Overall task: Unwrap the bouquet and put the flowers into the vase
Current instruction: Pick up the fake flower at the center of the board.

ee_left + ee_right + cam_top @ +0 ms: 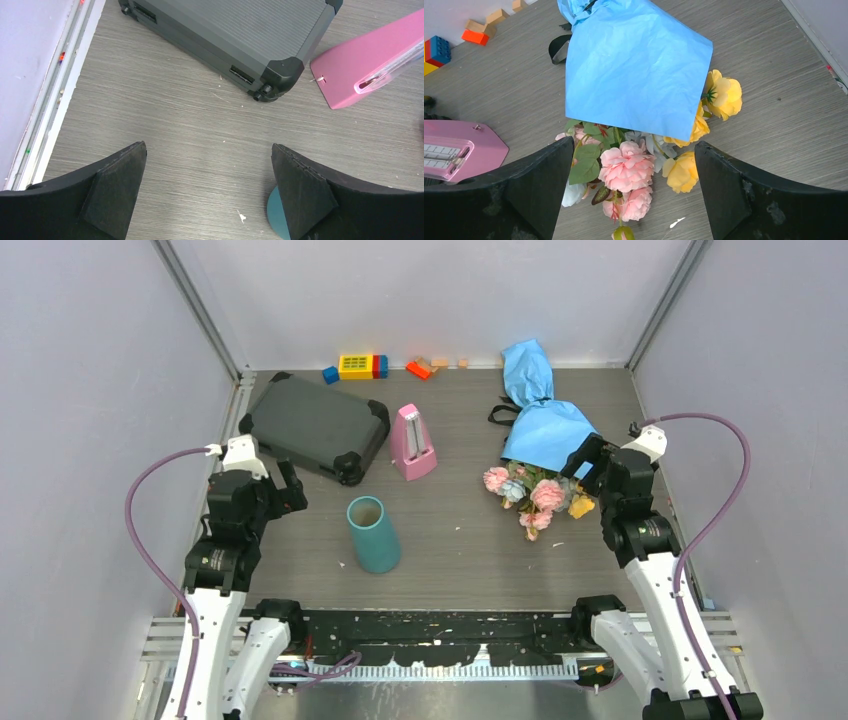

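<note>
The bouquet (540, 430) lies on the table at the right, still in its blue paper wrap (634, 65) with a black ribbon (558, 47) at the far end. Its flowers (626, 167), pink, pale blue and yellow, spill out toward the near side. My right gripper (592, 462) hovers open well above the blooms, nothing between its fingers. The teal vase (372, 533) stands upright at centre left with its mouth open. My left gripper (285, 488) is open over bare table left of the vase; a sliver of the vase (278, 216) shows beside its right finger.
A dark grey case (315, 425) lies at the back left, a pink metronome (412, 441) beside it. Coloured toy bricks (356, 366) and small wooden blocks (425, 367) line the back wall. Metal rails edge the left and right sides.
</note>
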You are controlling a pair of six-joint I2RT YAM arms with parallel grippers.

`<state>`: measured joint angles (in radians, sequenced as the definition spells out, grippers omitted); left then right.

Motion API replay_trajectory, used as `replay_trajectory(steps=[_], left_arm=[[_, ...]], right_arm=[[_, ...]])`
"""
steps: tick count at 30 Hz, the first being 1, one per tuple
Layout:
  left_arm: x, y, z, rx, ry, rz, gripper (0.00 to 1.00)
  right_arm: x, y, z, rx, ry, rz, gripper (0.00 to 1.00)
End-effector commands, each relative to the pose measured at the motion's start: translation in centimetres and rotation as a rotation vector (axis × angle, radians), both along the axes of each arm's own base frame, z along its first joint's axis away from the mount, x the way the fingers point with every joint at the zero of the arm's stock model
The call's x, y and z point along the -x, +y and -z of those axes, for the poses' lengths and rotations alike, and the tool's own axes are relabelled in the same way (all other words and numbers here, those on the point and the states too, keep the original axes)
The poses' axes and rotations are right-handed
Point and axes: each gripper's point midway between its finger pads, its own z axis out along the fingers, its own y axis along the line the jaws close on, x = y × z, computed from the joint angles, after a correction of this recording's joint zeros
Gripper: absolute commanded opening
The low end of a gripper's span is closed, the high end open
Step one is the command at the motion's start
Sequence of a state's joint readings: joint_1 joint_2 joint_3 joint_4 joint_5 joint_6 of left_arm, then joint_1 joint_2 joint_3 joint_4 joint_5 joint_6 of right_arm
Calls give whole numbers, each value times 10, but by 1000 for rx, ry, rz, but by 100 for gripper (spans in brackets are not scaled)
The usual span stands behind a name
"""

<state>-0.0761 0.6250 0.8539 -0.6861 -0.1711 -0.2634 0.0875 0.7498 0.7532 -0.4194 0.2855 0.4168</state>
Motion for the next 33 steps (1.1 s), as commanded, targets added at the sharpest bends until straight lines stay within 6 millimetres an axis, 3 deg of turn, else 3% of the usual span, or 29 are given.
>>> replay_trajectory(steps=[1,7,12,19,23,26,31,32,33], left_arm=[[-4,0,-16,18,-58,-6,98],[-3,2,-17,9,-70,-13,98],[0,13,-22,8,-78,-86,98],[-6,12,-64,42,-177,-99,98],[-19,7,-73,58,-219,-79,98],[-26,-1,-62,66,-191,-31,98],[-29,-12,-43,79,-138,31,98],[-29,-13,-43,83,-139,37,98],[-29,-14,-44,86,-141,44,98]], right_arm=[[-6,-6,-19,8,-79,34,96],[-5,-7,-19,4,-69,43,96],[2,-20,-25,17,-86,116,95],[-5,-16,-32,35,-32,82,95],[-31,-3,-27,54,106,2,93],[-50,7,-20,67,180,-70,94],[-107,16,-4,114,290,-145,96],[-118,18,12,120,338,-157,96],[-129,20,4,130,326,-173,96]])
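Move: From the right hand, the middle of the bouquet's blue wrapping lies about 17 cm ahead, 2 cm to the right and some 16 cm below. The pink blooms are almost straight beneath this hand, roughly 2 cm ahead and 2 cm left. The yellow blooms lie 3 cm ahead and 6 cm right, and the black ribbon 22 cm ahead and 7 cm left. From the left hand, the wrapping is about 23 cm ahead and 51 cm right. Forward over the blooms towards the blue wrapping goes the open right hand, about 8.5 cm at nearly the same height, after easing 1.5 cm right; on the way it comes back left and tips its fingers some 15 degrees further down, touching nothing. The left hand, also open, rises about 5 cm, then sinks a little as it edges 2 cm forward. ##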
